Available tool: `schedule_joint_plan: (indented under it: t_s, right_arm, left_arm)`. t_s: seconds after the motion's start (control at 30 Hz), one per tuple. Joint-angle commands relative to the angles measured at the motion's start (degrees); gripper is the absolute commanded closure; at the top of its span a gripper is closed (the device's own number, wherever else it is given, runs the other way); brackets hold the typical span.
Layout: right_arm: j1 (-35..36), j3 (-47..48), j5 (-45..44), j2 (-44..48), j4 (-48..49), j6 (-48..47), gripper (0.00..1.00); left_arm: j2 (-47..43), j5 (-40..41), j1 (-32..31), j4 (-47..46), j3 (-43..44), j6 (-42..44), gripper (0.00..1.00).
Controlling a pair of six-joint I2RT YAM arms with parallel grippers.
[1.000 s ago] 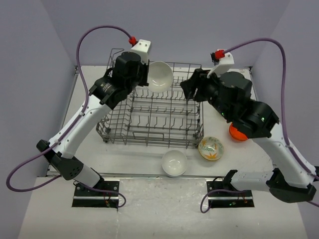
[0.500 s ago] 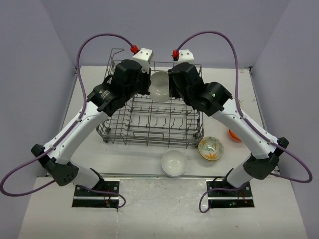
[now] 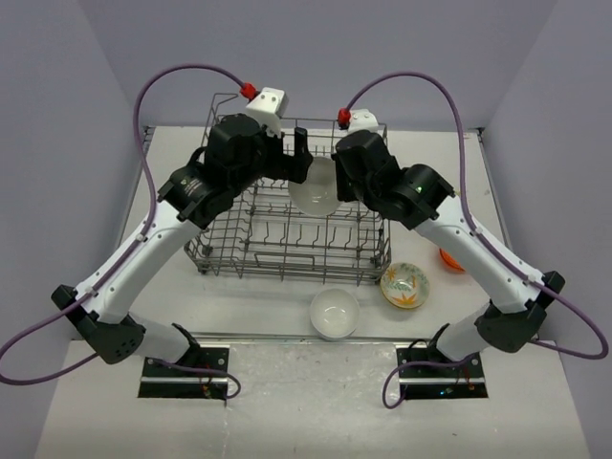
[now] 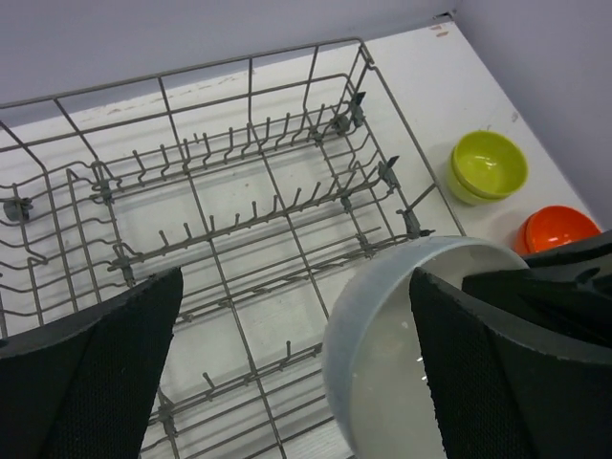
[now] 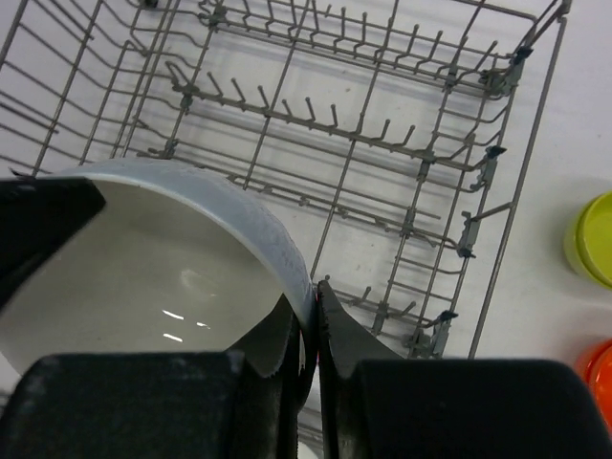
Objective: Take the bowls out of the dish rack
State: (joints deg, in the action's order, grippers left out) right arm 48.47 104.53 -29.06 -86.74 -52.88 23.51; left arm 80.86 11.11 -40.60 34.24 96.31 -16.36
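A plain white bowl (image 3: pixel 316 188) hangs tilted over the back of the grey wire dish rack (image 3: pixel 287 251). My right gripper (image 3: pixel 337 185) is shut on its rim; the right wrist view shows both fingertips pinching the rim of this bowl (image 5: pixel 163 258) at the gripper (image 5: pixel 314 296). My left gripper (image 3: pixel 301 170) stands wide open beside the bowl. In the left wrist view the bowl (image 4: pixel 378 354) sits between the spread fingers (image 4: pixel 96 373), one finger inside it, with the gripper (image 4: pixel 296 368) not gripping. The rack (image 4: pixel 239 191) (image 5: pixel 382 143) holds no other bowls that I can see.
In front of the rack stand a white bowl (image 3: pixel 335 313) and a floral bowl (image 3: pixel 404 285). An orange bowl (image 3: pixel 449 258) peeks out behind my right arm. Right of the rack sit a yellow-green bowl (image 4: pixel 488 164) (image 5: pixel 595 239) and an orange one (image 4: pixel 559 229).
My right arm swung in from the right and shut on the white bowl's rim. My left gripper, which held the bowl, opened and let go. The bowl sank slightly over the rack.
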Motion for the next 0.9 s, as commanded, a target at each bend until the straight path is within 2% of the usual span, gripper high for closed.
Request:
schedule_joint_plan:
  t_s: [0.0,0.13,0.2,0.23,0.3,0.43,0.6,0.7,0.87]
  right_arm:
    - [-0.3,-0.55,7.43,10.0,-1.42,1.89,1.0]
    - [-0.3,-1.7,14.9,15.19,-9.33,1.98,1.0]
    - [-0.13,-8.25,20.34,17.99,-12.76,2.24,1.0]
    - [0.05,-8.29,22.1,19.14,-12.95,2.51,1.0]
    - [1.36,-16.35,26.57,21.6,-12.25,3.12,1.0]
    - [6.1,-26.29,26.25,27.83,-10.84,8.2,1.0]
    - [12.7,-37.54,24.93,30.4,-6.19,14.1,1.0]
    - [12.79,-42.91,23.97,29.44,-2.32,15.78,1.0]
    - [12.79,-46.43,21.76,28.04,2.08,17.8,1.0]
  left_arm:
    - [-5.44,3.73,0.35,-1.91,3.79,0.8,0.0]
    - [-13.78,9.71,0.35,-1.28,2.66,2.03,0.0]
    - [-18.86,14.69,0.35,-0.76,-2.68,1.69,0.0]
    - [-20.72,16.47,0.35,-0.84,-4.8,1.68,0.0]
    - [-26.07,20.76,0.35,-2.15,-8.93,1.94,0.0]
    - [-34.26,24.21,0.35,-4.53,-19.55,3.52,0.0]
    - [-44.62,25.36,0.35,-4.71,-26.17,4.41,0.0]
    - [-50.42,27.55,0.35,-5.14,-29.86,4.67,0.0]
    - [-57.12,28.53,0.35,-5.94,-34.96,4.06,0.0]
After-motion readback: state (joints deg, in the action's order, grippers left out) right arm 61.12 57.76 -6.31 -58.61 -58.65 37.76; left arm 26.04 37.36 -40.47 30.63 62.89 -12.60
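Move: The right gripper already pinches the last white bowl by its rim, high over the rack. Its goal, the stacked white bowls on the table, lies some 20 cm back, in line sideways and roughly 30 cm below. The patterned bowl sits about 16 cm to this hand's right and 14 cm back; the rack's front edge, about 11 cm back, has its middle 10 cm to the left. From the empty, open left gripper the stack lies some 22 cm back, 11 cm right and 34 cm down. Keep the right gripper shut on the bowl's rim and carry it back about 20 cm towards the stacked white bowls, level at first, then sinking steeply past the rack's front edge, tipping the fingers down some 30 degrees and turning counter-clockwise. Swing the open left gripper clear to the left and back, rising early and sinking again, tilting its fingers up. ##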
